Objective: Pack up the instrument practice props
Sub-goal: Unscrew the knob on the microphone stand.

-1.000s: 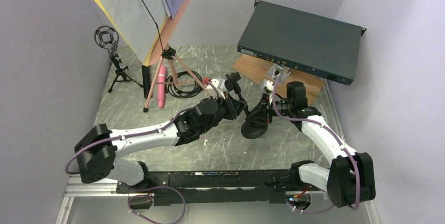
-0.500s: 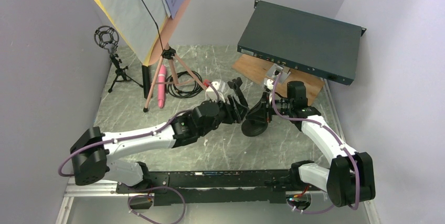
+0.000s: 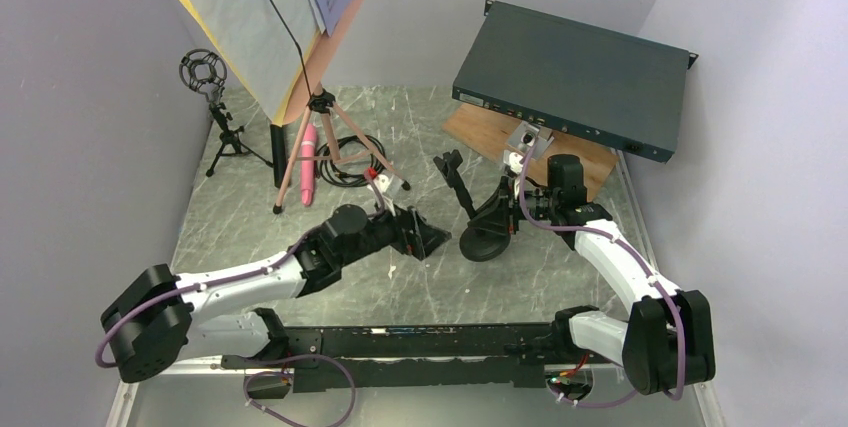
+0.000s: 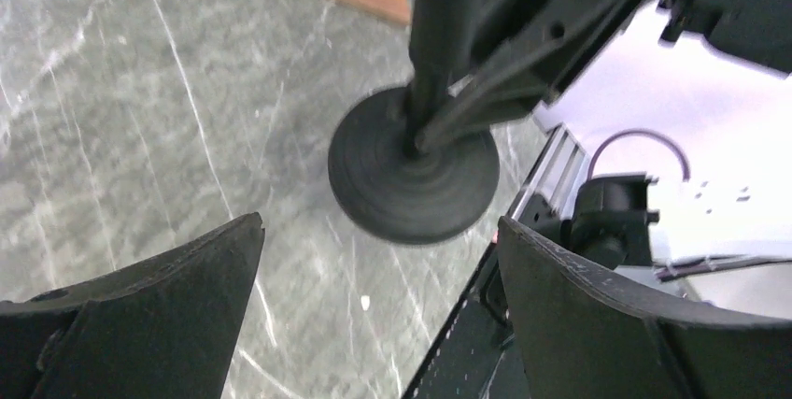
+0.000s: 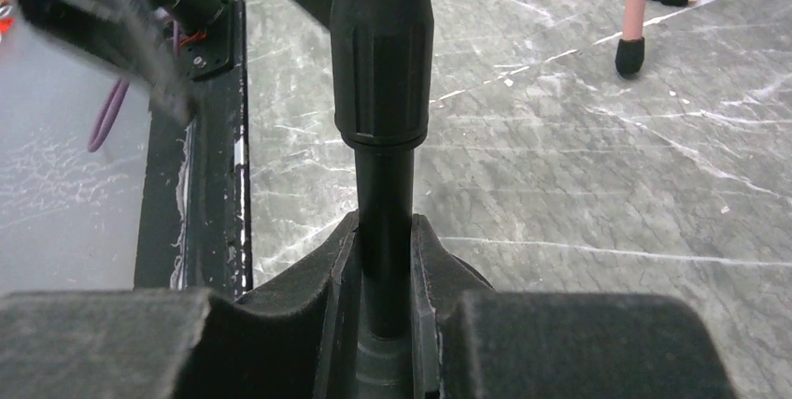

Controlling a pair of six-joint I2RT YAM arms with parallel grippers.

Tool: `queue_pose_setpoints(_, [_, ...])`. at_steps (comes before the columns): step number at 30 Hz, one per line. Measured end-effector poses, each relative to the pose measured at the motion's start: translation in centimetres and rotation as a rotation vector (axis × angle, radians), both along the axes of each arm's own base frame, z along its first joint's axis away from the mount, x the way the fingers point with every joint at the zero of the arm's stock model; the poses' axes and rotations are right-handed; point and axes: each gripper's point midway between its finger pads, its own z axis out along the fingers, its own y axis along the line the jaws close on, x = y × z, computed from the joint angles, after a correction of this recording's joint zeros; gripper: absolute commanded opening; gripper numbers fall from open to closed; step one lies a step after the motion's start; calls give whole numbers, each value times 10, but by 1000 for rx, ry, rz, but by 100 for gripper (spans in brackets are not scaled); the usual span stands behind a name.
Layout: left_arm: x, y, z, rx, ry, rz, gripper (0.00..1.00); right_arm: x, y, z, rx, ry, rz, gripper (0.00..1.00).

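Observation:
A small black mic holder on a round base (image 3: 484, 243) stands tilted mid-table, its clip (image 3: 450, 167) at the upper left. My right gripper (image 3: 508, 209) is shut on its pole (image 5: 383, 63), which runs between the pads (image 5: 341, 268). My left gripper (image 3: 428, 240) hangs open and empty just left of the base (image 4: 414, 175), clear of it. At the back left stands the pink music desk (image 3: 335, 22) with white and yellow pages (image 3: 235, 17) on tripod legs (image 3: 340, 137). A pink microphone (image 3: 307, 162) lies beneath it. A second black holder (image 3: 205, 72) stands on a small tripod at the far left.
A dark teal rack box (image 3: 570, 72) rests tilted on a brown wooden board (image 3: 480, 132) at the back right. A coil of black cable (image 3: 350, 162) lies by the tripod legs. One pink leg's black foot (image 5: 630, 55) shows in the right wrist view. Walls close both sides.
My left gripper has opened, let go of the mic holder's clip and drawn back toward the near left. The right gripper keeps its hold on the pole.

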Motion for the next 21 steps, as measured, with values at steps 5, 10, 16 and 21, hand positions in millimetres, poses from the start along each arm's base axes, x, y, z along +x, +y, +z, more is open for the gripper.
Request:
queue_pose_setpoints(5, [16,-5,17,-106,-16,-34,98,-3,1,1,9,-11,23,0])
queue_pose_setpoints(10, [17,-25,24,-145,-39,-111,98,-5,1,2,14,-15,37,0])
queue_pose_setpoints(16, [27,-38,40,-191,-90,-117,82,-8,1,1,15,-9,45,0])
queue_pose_setpoints(21, [40,-43,42,-197,-98,-91,72,-8,1,0,13,-8,46,0])
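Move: The left hand hangs open, with the microphone stand's knob about 5 cm ahead of it, 5 cm to its right and 5 cm higher. The stand's clip is some 7 cm ahead, 2 cm right and 12 cm above; its round base lies about 5 cm ahead, 9 cm right and 13 cm below. From the right hand, which already pinches the shaft, the knob sits level fore-and-aft, some 5 cm above and 2 cm left. Rightward, up and forward in nearly equal parts, about 4 cm each, the left hand returns to the knob, its fingertips tipping up some 10 degrees. The wide-open fingers begin to close over the last stretch but stay well apart around the upper shaft. The right hand keeps its pinch below the knob, easing back slightly. ##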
